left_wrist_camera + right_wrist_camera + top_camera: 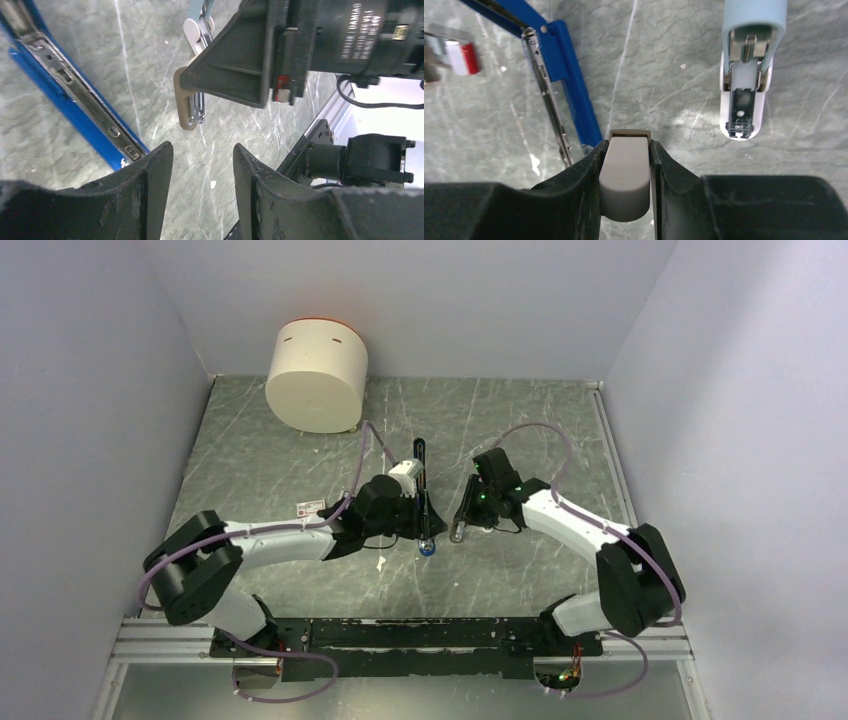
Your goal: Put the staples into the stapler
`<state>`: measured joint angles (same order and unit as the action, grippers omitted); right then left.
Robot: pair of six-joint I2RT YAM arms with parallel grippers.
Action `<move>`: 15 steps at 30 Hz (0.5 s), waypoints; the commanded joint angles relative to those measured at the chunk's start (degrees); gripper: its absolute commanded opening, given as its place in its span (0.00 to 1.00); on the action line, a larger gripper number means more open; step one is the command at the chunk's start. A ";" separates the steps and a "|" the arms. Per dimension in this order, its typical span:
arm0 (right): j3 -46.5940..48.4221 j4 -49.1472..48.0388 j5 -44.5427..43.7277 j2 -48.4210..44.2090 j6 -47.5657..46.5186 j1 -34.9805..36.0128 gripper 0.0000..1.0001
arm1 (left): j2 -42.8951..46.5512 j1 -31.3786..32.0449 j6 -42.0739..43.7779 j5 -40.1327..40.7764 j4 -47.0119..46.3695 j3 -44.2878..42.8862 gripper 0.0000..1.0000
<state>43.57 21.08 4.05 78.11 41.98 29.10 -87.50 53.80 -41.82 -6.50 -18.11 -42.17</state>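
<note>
The stapler (421,475) lies open on the marble table, its blue body (75,117) and bare silver channel (80,95) at the left of the left wrist view. My left gripper (202,150) hangs just beside it, open, with only table between its fingers. The right gripper (651,160) is shut on a small tan oblong piece (625,175), close to the stapler's blue body (571,95). That piece (187,107) also shows ahead of the left fingers. The staples' red box with its white label (312,508) lies just beyond the left forearm. No loose staple block shows.
A pale-blue oblong piece (746,65) lies on the table ahead and right of the right gripper. A large white cylinder (318,375) stands at the back left. Grey walls close the table on three sides, and the arm bases' rail (400,635) runs along the near edge.
</note>
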 commanded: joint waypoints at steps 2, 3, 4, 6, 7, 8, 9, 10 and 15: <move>7.18 7.36 -7.90 5.79 -7.18 1.88 0.27 | 6.02 -0.90 1.21 13.04 12.22 -1.33 0.53; 7.83 7.79 -9.12 6.59 -7.58 2.09 0.28 | 7.22 -1.02 0.88 15.59 14.68 -1.38 0.53; 8.33 8.05 -10.08 7.29 -7.87 2.23 0.28 | 8.55 -1.31 0.50 17.63 16.43 -1.16 0.53; 9.41 8.65 -10.78 8.90 -9.06 2.31 0.29 | 11.59 -1.72 0.20 20.29 17.82 0.27 0.52; 10.09 9.06 -11.11 9.89 -9.61 2.34 0.29 | 13.32 -1.87 0.06 21.35 18.00 1.05 0.52; 10.61 9.33 -11.20 10.67 -10.17 2.52 0.30 | 14.87 -1.96 0.07 22.28 18.02 1.73 0.52; 11.25 9.53 -11.04 11.41 -10.55 2.62 0.30 | 16.26 -2.02 0.01 23.23 18.81 2.20 0.52; 11.84 9.61 -10.79 12.24 -11.03 2.88 0.31 | 17.45 -2.07 -0.05 24.19 19.88 2.65 0.52; 14.88 10.43 -9.86 16.39 -11.86 4.20 0.32 | 20.95 -2.57 0.07 25.68 21.90 3.73 0.53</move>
<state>55.59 30.00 -4.95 92.20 32.03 32.03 -68.66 51.77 -41.82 14.94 0.45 -39.70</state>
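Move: The left hand, empty, hovers some 9 cm above the table by the near end of the open blue stapler; the staples lie about 12 cm ahead and 17 cm to its left, the blue stapler's hinge 12 cm ahead and 2 cm left. The right hand already holds the small tan stapler, whose table spot is 2 cm ahead, 1 cm right and 5 cm below; the light blue stapler stands 5 cm ahead and 6 cm right, the hinge 7 cm ahead and 9 cm left. Keeping its pinch on the tan stapler, the right hand lowers it towards the table between the blue and light blue staplers, about 3 cm down and 2 cm forward, while the fingers swing some 15-20 degrees to point more steeply down. The left hand, its fingers staying open, sweeps left across the blue stapler towards the staples, some 9 cm with a 4 cm rise and 3 cm forward, turning about 20 degrees counter-clockwise. ##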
